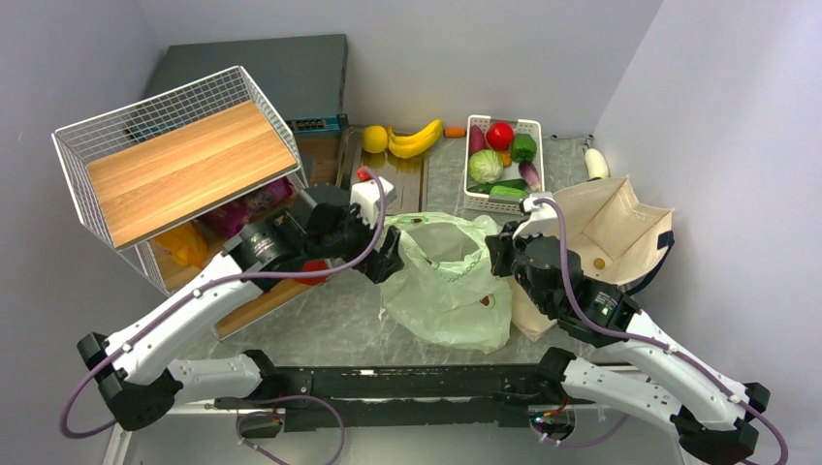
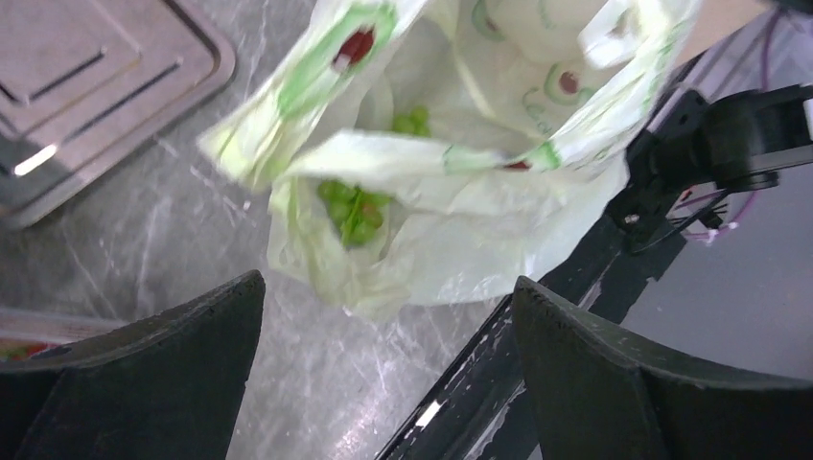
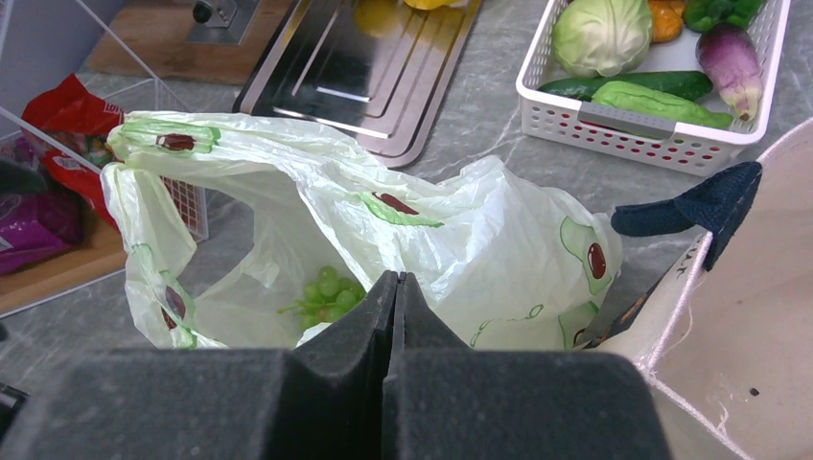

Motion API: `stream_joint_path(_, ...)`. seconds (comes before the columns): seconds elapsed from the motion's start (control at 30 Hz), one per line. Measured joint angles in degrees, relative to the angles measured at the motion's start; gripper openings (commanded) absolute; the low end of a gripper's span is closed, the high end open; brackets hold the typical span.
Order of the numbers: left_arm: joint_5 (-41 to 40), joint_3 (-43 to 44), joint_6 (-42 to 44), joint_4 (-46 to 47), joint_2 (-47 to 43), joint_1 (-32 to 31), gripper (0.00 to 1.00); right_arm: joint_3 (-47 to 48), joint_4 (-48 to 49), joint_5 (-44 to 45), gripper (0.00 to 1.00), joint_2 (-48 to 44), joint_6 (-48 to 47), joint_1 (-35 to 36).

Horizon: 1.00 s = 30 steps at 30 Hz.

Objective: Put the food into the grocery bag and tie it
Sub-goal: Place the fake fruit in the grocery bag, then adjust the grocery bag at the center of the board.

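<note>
The grocery bag (image 1: pixel 451 291) stands in the middle of the table, mouth open upward. A bunch of green grapes (image 3: pixel 326 292) lies inside it and also shows in the left wrist view (image 2: pixel 355 206). My left gripper (image 1: pixel 388 260) is open and empty just left of the bag (image 2: pixel 460 240), above the tabletop. My right gripper (image 1: pixel 496 254) is shut at the bag's right rim (image 3: pixel 460 240), and thin plastic seems pinched at its tips. Yellow bananas (image 1: pixel 417 140) and a lemon (image 1: pixel 375 139) lie at the back. A glossy green pepper (image 1: pixel 523 147) sits in the white basket.
A white basket (image 1: pixel 475 165) of vegetables stands at the back right. A beige canvas tote (image 1: pixel 611 223) lies right of the bag, against my right arm. A wire rack with a wooden top (image 1: pixel 174 165) fills the left. A metal tray (image 1: pixel 402 179) lies behind the bag.
</note>
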Motion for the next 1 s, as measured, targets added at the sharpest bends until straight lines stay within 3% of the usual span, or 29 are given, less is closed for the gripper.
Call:
stream_joint_path(0.3, -7.58, -14.43, -8.39, 7.96, -1.75, 0.0, 0.77, 0.0, -0.02, -0.76, 0.0, 1.33, 0.2, 0.0)
stream_joint_path(0.43, -10.03, -15.47, -9.55, 10.73, 0.66, 0.0, 0.6, 0.0, -0.24, -0.9, 0.0, 1.46, 0.44, 0.0)
stream_joint_path(0.6, -11.5, -15.78, -9.6, 14.19, 2.75, 0.0, 0.14, 0.0, -0.26, -0.87, 0.0, 1.64, 0.74, 0.0)
stream_joint_path(0.67, -10.08, -16.37, -8.79, 15.8, 2.62, 0.0, 0.01, 0.0, -0.26, -0.87, 0.0, 1.75, 0.83, 0.0)
stream_joint_path(0.77, -6.1, -17.42, -6.8, 17.42, 2.01, -0.17, 0.0, 0.07, -0.26, -0.87, 0.0, 2.32, 0.85, 0.0)
stream_joint_path(1.0, 3.56, -24.09, -2.19, 16.46, -7.17, -4.52, 0.08, 0.07, -0.2, -0.85, 0.0, 3.54, 0.79, 0.0)
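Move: My open left hand hovers above the bag's near-left rim, which is about 9 cm below it, 3 cm ahead and 1 cm to its right. The grapes already lie in the grocery bag, some 8 cm ahead, 8 cm to the right and 23 cm down; the red packet on the shelf is roughly 12 cm ahead, 19 cm to the left and 21 cm down. From my right hand, shut on the bag's other side, that rim lies about 19 cm to the left, 1 cm ahead and 8 cm lower. I sink my left hand about 9 cm to the loose near-left rim, easing slightly forward and turning a little counter-clockwise, and shut the wide-open fingers so they pinch the film. Then I draw it back towards my base by some 7 cm, level, swinging the wrist clockwise about 20 degrees, while my right hand keeps its pinch on the other side of the bag. ##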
